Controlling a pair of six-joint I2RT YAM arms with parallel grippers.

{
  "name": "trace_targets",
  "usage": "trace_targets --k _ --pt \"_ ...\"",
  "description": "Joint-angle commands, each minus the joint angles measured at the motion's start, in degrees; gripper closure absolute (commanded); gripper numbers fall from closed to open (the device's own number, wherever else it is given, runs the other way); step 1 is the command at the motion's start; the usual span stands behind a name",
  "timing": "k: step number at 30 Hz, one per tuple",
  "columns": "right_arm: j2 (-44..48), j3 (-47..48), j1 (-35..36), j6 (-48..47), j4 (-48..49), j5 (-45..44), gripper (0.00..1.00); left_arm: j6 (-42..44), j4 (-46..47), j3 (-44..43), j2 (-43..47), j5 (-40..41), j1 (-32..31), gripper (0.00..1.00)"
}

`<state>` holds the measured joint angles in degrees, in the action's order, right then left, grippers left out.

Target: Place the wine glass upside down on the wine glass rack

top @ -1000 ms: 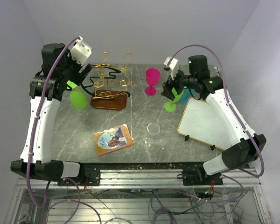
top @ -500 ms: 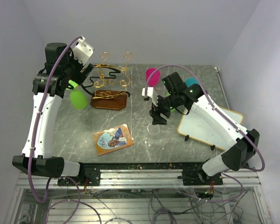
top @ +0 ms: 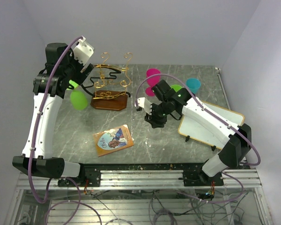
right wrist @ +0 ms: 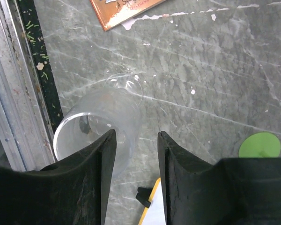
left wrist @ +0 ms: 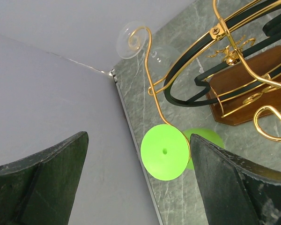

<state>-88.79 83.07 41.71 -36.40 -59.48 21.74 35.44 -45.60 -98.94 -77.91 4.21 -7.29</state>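
The wine glass rack, gold wire on a brown wooden base, stands at the back left. A green wine glass hangs upside down from its left arm, its round foot caught in a gold hook. A clear glass foot hangs on another hook. My left gripper stands open just short of the green foot, touching nothing. A clear wine glass stands upright on the table. My right gripper is low over it, jaws narrowed but apart, with the glass's near wall at the left finger.
A pink goblet, a second green glass and a teal cup stand at the back right. A white board lies under the right arm. An orange picture card lies front left. The metal table edge is close to the clear glass.
My right arm has swung left and forward from the green glass at the back right to the clear glass, its jaws narrowing. The left arm has barely moved.
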Motion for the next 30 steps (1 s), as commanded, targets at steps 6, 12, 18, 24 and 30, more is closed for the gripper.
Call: trace_targets --k 6,12,18,24,30 --pt "-1.81 0.66 1.76 0.28 -1.42 -4.33 0.80 0.68 2.43 0.84 0.10 0.95 -0.36 0.00" --pt "-1.40 3.68 1.80 0.04 -1.96 -3.20 1.00 0.19 2.79 1.03 -0.05 0.51 -0.36 0.00" --pt "-0.29 7.45 1.09 -0.95 -3.09 -5.41 1.00 -3.77 4.39 0.71 -0.42 2.15 -0.19 0.00" --pt "2.40 11.88 -3.91 -2.18 -2.46 -3.02 1.00 -5.28 7.15 2.32 -0.74 8.15 0.03 0.01" --pt "7.09 15.85 -12.67 -2.39 3.65 2.39 1.00 -9.82 6.78 -0.73 -0.65 2.26 0.86 0.01"
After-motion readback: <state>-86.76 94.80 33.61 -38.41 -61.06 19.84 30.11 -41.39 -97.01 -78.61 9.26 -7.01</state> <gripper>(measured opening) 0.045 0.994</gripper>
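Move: The clear wine glass stands right at the right hand's fingertips, its middle about 3 cm back, 1 cm to the left and 7 cm below. From that hand, the green glass is roughly 14 cm ahead and 9 cm right, the pink glass 23 cm straight ahead, and the book 17 cm left and 3 cm back. From the left hand, the clear glass lies some 20 cm back, 31 cm right and 27 cm lower. Sinking a last centimetre or so, the right hand shuts its half-open fingers on the clear wine glass's wall at the rim, on the side away from the base, then goes up and forward, slowly at first and then faster. It climbs about 9 cm from its lowest point and reaches 6 cm forward, drifting a little right, wrist tilting up some 10 degrees, grip kept. ##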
